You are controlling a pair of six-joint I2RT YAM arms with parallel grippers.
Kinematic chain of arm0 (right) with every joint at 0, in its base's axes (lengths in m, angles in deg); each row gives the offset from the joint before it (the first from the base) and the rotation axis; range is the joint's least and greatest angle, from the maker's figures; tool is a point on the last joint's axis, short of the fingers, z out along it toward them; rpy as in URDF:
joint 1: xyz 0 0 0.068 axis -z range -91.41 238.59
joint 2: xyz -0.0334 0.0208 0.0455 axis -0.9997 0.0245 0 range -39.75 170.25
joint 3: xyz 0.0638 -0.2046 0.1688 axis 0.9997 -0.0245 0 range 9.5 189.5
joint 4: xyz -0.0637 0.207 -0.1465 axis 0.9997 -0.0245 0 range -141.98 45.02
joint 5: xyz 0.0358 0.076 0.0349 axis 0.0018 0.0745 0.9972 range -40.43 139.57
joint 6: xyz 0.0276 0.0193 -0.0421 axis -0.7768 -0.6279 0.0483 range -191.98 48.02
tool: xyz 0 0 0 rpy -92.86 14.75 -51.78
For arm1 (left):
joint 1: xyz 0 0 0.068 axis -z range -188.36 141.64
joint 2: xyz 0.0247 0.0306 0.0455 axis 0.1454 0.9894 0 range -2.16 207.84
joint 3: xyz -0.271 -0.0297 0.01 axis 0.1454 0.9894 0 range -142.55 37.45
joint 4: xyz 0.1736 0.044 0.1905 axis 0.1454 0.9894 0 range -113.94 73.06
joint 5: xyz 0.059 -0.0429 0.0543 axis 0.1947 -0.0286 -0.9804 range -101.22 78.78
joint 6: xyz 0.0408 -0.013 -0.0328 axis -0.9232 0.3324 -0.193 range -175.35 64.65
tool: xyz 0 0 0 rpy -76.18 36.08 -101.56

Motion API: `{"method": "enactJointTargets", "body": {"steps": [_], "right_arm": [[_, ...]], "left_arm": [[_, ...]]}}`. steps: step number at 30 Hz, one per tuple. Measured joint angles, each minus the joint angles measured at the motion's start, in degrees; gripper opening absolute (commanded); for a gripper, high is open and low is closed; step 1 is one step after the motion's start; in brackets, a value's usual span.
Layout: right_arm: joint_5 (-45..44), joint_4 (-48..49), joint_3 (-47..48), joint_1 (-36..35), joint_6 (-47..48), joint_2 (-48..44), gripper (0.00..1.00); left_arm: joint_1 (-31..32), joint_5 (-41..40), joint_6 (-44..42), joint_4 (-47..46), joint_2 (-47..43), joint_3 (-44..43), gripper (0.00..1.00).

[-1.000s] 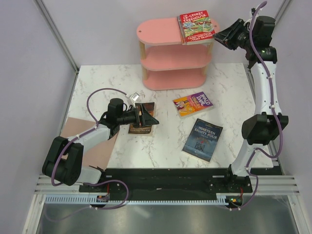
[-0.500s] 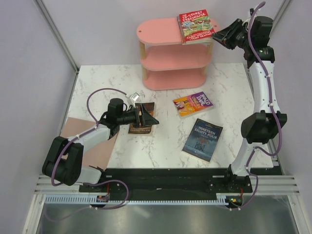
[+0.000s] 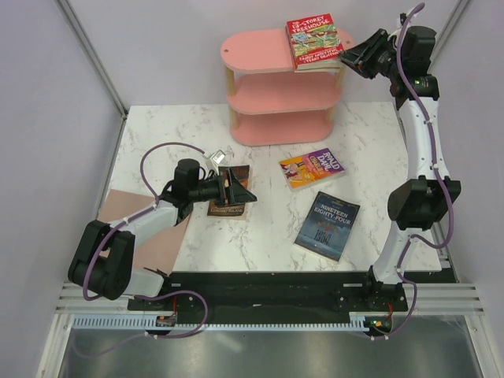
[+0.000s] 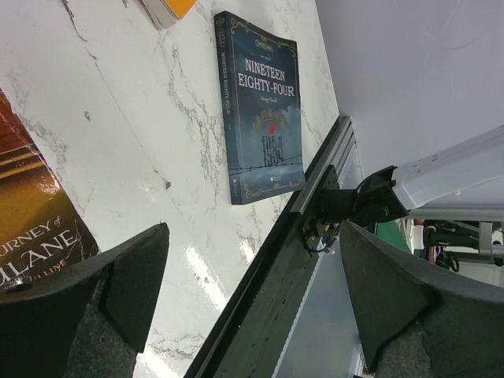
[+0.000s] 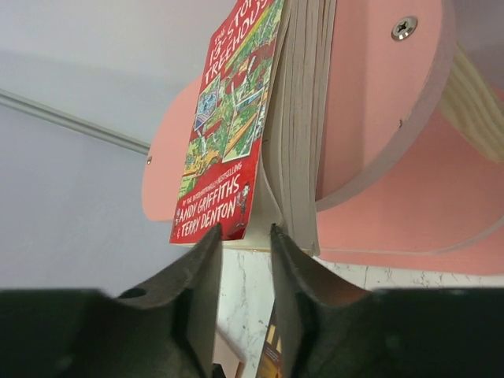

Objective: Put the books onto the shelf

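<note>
The red Treehouse book [image 3: 313, 39] lies on the top board of the pink shelf [image 3: 260, 49], its front edge overhanging. My right gripper [image 3: 352, 57] is at that edge. In the right wrist view the gripper [image 5: 244, 230] stands narrow, pushing its fingertips against the Treehouse book [image 5: 228, 118] beside the shelf board [image 5: 370, 94]. My left gripper [image 3: 246, 191] hangs wide open over the dark brown book [image 3: 228, 206], and in its own view the gripper [image 4: 252, 236] holds nothing. The Roald Dahl book [image 3: 312, 168] and Nineteen Eighty-Four [image 3: 327, 225] lie flat on the table.
A tan-pink flat sheet [image 3: 134, 211] lies at the table's left edge under the left arm. A small clear object [image 3: 216, 156] sits behind the left gripper. A black rail [image 3: 268, 283] runs along the near edge. Grey walls enclose the table.
My right gripper and the Treehouse book have shifted slightly to the left over the top board. The left arm has not moved.
</note>
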Motion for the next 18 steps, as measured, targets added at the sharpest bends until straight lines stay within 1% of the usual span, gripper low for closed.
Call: {"method": "enactJointTargets", "body": {"steps": [2, 3, 5, 6, 8, 9, 12, 15, 18], "right_arm": [[-0.68, 0.55, -1.79, -0.04, 0.37, -1.29, 0.51], [-1.27, 0.46, -3.06, -0.02, 0.44, -2.45, 0.62], [-3.08, -0.09, -7.85, 0.02, 1.68, -6.43, 0.7], [-4.13, -0.52, -10.86, 0.09, 2.38, -9.14, 0.79], [-6.45, -1.7, -17.18, 0.37, 4.35, -15.13, 0.89], [-8.13, -2.21, -21.03, 0.55, 5.31, -18.84, 0.98], [-12.52, -2.95, -34.45, 1.01, 7.72, -30.88, 0.98], [-15.04, -2.03, -49.27, 1.33, 8.15, -41.03, 0.98], [-15.37, 0.28, -67.12, 1.46, 6.03, -47.1, 0.98]], "left_arm": [[0.0, -0.04, -0.46, 0.5, 0.0, 0.0, 0.98], [0.0, -0.04, -0.7, 0.76, 0.0, -0.02, 0.98], [0.0, -0.13, -1.38, 1.36, 0.0, -0.09, 1.0], [0.02, -0.22, -1.68, 1.75, 0.0, -0.2, 1.0], [0.35, -0.74, -2.71, 3.21, 0.02, -0.9, 0.95], [0.68, -1.16, -3.23, 3.78, 0.17, -1.44, 0.95], [2.62, -1.81, -4.22, 4.76, 2.27, -4.22, 0.93], [5.84, -2.29, -4.61, 4.98, 6.78, -7.72, 0.93], [9.84, -2.67, -4.57, 5.25, 12.74, -11.76, 0.93]]}}
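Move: Nineteen Eighty-Four lies on the table about 34 cm back from the right hand, some 3 cm to its left and 40 cm below; from the left hand it is roughly 21 cm right, 5 cm back and 13 cm down. The Roald Dahl book is about 15 cm back, 5 cm left and 40 cm below the right hand, and the Treehouse book on the shelf top is some 7 cm ahead and 8 cm left, level with it. The brown book lies about 6 cm left of the left hand, 5 cm ahead and 13 cm below. The Treehouse book on the shelf top is left behind as the right fingertips come free of its near corner: the right hand speeds back about 19 cm and, chiefly late on, drops some 17 cm towards Nineteen Eighty-Four, spreading its fingers wide while the wrist tips down and turns a little clockwise. The left hand, still open, sets off to the right towards the same book, sinking slightly. ##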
